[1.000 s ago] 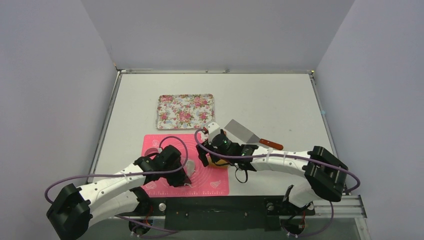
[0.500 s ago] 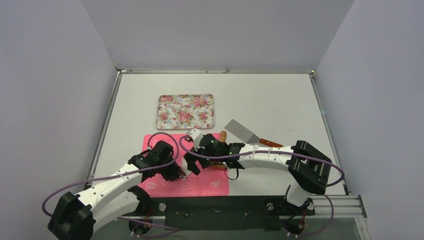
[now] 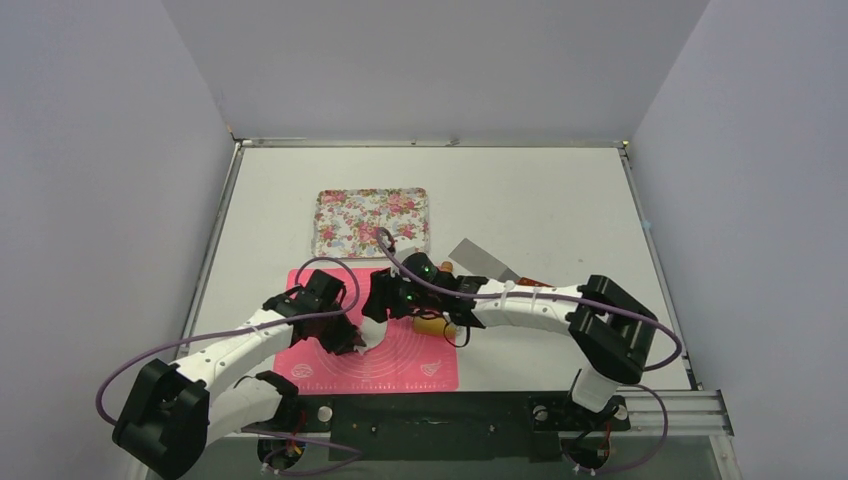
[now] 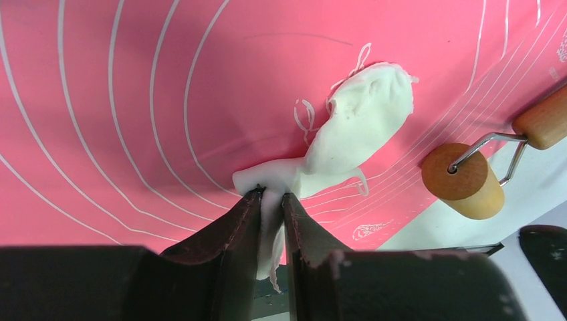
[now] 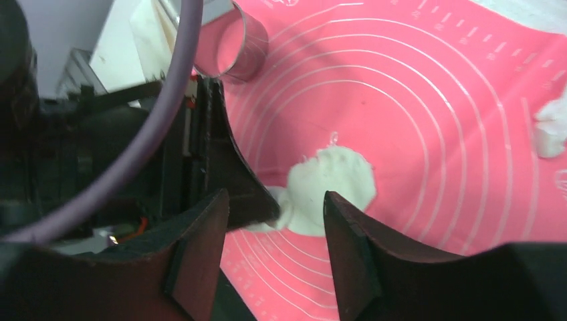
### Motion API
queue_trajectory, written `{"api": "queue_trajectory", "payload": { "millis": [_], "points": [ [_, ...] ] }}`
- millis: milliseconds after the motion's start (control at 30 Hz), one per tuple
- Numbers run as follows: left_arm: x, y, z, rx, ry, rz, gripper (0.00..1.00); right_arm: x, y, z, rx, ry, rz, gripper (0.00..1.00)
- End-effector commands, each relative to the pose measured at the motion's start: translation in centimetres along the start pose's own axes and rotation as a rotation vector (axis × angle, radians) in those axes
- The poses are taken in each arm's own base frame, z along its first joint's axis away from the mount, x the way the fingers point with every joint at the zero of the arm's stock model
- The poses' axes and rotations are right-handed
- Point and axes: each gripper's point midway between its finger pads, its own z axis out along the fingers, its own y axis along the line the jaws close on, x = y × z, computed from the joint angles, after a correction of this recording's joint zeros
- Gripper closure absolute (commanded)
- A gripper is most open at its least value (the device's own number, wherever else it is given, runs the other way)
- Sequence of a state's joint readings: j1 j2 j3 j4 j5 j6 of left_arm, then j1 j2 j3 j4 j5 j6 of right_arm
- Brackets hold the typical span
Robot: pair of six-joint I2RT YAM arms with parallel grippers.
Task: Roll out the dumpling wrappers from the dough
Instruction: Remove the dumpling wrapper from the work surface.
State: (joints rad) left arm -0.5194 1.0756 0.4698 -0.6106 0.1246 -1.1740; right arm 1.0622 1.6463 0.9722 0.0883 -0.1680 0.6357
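Note:
A thin white dumpling wrapper (image 4: 361,130), pulled out of round, lies on the pink mat (image 4: 134,100). My left gripper (image 4: 271,195) is shut on its near edge, and that edge is lifted between the fingers. My right gripper (image 5: 275,192) hangs open just above the mat, with the wrapper (image 5: 331,190) beyond its fingertips and nothing between them. In the top view the left gripper (image 3: 352,340) and right gripper (image 3: 378,318) meet over the wrapper (image 3: 374,333) at the mat's middle left.
A metal ring cutter (image 5: 237,40) stands on the mat's far corner. A wooden rolling pin (image 4: 463,180) lies at the mat's right edge. A white dough scrap (image 5: 551,124) sits nearby. A floral tray (image 3: 370,222) and a metal spatula (image 3: 480,262) lie behind the mat.
My right arm has shifted slightly left over the mat, beside the left gripper. The left gripper has kept its hold and shifted slightly back.

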Motion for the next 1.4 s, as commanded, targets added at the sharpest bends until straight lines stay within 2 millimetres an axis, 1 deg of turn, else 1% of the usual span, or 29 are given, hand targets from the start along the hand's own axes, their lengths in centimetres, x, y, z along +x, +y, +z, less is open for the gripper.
{"api": "queue_trajectory", "payload": {
  "millis": [0,33,133,167,200,300,333,367,400,500,600,800,967,1100,1133,1167,1233,1367],
  "points": [
    [-0.3,-0.4,-0.5,0.014,-0.006,0.028,0.84,-1.2,2.6,2.2,-0.08,-0.015,0.201,0.54],
    [-0.2,-0.3,-0.5,0.014,-0.008,0.027,0.84,-0.8,2.5,3.0,-0.078,0.003,0.227,0.54],
    [-0.1,0.0,-0.5,0.013,-0.009,0.022,0.84,0.1,3.7,4.3,-0.123,0.059,0.241,0.55],
    [-0.1,0.0,-0.5,0.014,-0.008,0.019,0.84,0.5,3.6,4.9,-0.115,0.082,0.241,0.55],
    [-0.1,0.1,-0.5,0.011,-0.008,0.017,0.84,1.2,3.4,5.1,-0.103,0.109,0.244,0.56],
    [-0.1,0.3,-0.6,-0.003,-0.006,0.011,0.84,1.7,3.6,5.9,-0.119,0.131,0.275,0.59],
    [0.0,0.3,-0.6,-0.006,-0.005,0.008,0.84,1.8,4.1,6.0,-0.147,0.133,0.296,0.63],
    [0.0,0.4,-0.6,-0.006,-0.004,0.005,0.84,2.2,4.1,6.3,-0.155,0.143,0.307,0.65],
    [0.0,0.4,-0.6,-0.006,-0.004,0.002,0.84,2.3,4.6,6.4,-0.176,0.156,0.318,0.67],
    [0.0,0.1,-0.8,0.009,-0.006,-0.004,0.84,4.1,4.1,7.1,-0.176,0.207,0.344,0.67],
    [0.1,0.2,-1.2,0.013,-0.008,-0.011,0.84,5.0,3.4,7.0,-0.161,0.221,0.351,0.67],
    [0.4,-0.6,-2.4,0.072,-0.01,-0.013,0.84,6.2,1.6,7.1,-0.097,0.241,0.349,0.68],
    [0.9,-1.2,-3.9,0.105,-0.019,0.01,0.83,6.4,0.6,7.1,-0.07,0.238,0.35,0.68],
    [2.2,-2.2,-4.4,0.151,0.001,0.05,0.84,6.3,0.4,7.0,-0.067,0.236,0.349,0.67],
    [3.0,-2.5,-4.3,0.157,0.021,0.063,0.84,6.2,0.5,7.0,-0.069,0.235,0.348,0.67],
    [3.4,-3.0,-4.3,0.172,0.03,0.06,0.84,6.1,0.5,7.0,-0.07,0.233,0.347,0.67],
    [5.3,-3.7,-4.3,0.19,0.068,0.112,0.83,6.0,0.7,6.9,-0.075,0.233,0.344,0.67],
    [6.7,-4.9,-4.7,0.198,0.064,0.156,0.84,6.0,0.9,7.0,-0.083,0.24,0.34,0.67]
  ]
}}
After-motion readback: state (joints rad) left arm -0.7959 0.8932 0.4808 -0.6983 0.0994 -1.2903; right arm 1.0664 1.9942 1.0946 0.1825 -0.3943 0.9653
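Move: The left gripper still pinches one end of the dumpling wrapper; the wrapper's loose part lies about 3 cm ahead of it and 3 cm to its right, some 2 cm lower. From the empty right gripper that part is some 4 cm back, 2 cm left and 8 cm below. The roller's barrel sits about 12 cm to the right of the right gripper and 4 cm back; the flowered tray's middle is some 18 cm straight ahead. Lower the right gripper about 7 cm onto the loose part of the wrapper, easing some 5 cm left and a little back while it rolls about 25 degrees and its fingers partly close, then hold it there with one fingertip against the dough. Keep the left pinch, lift about 3 cm, then draw back and to the right, away from the tray. ##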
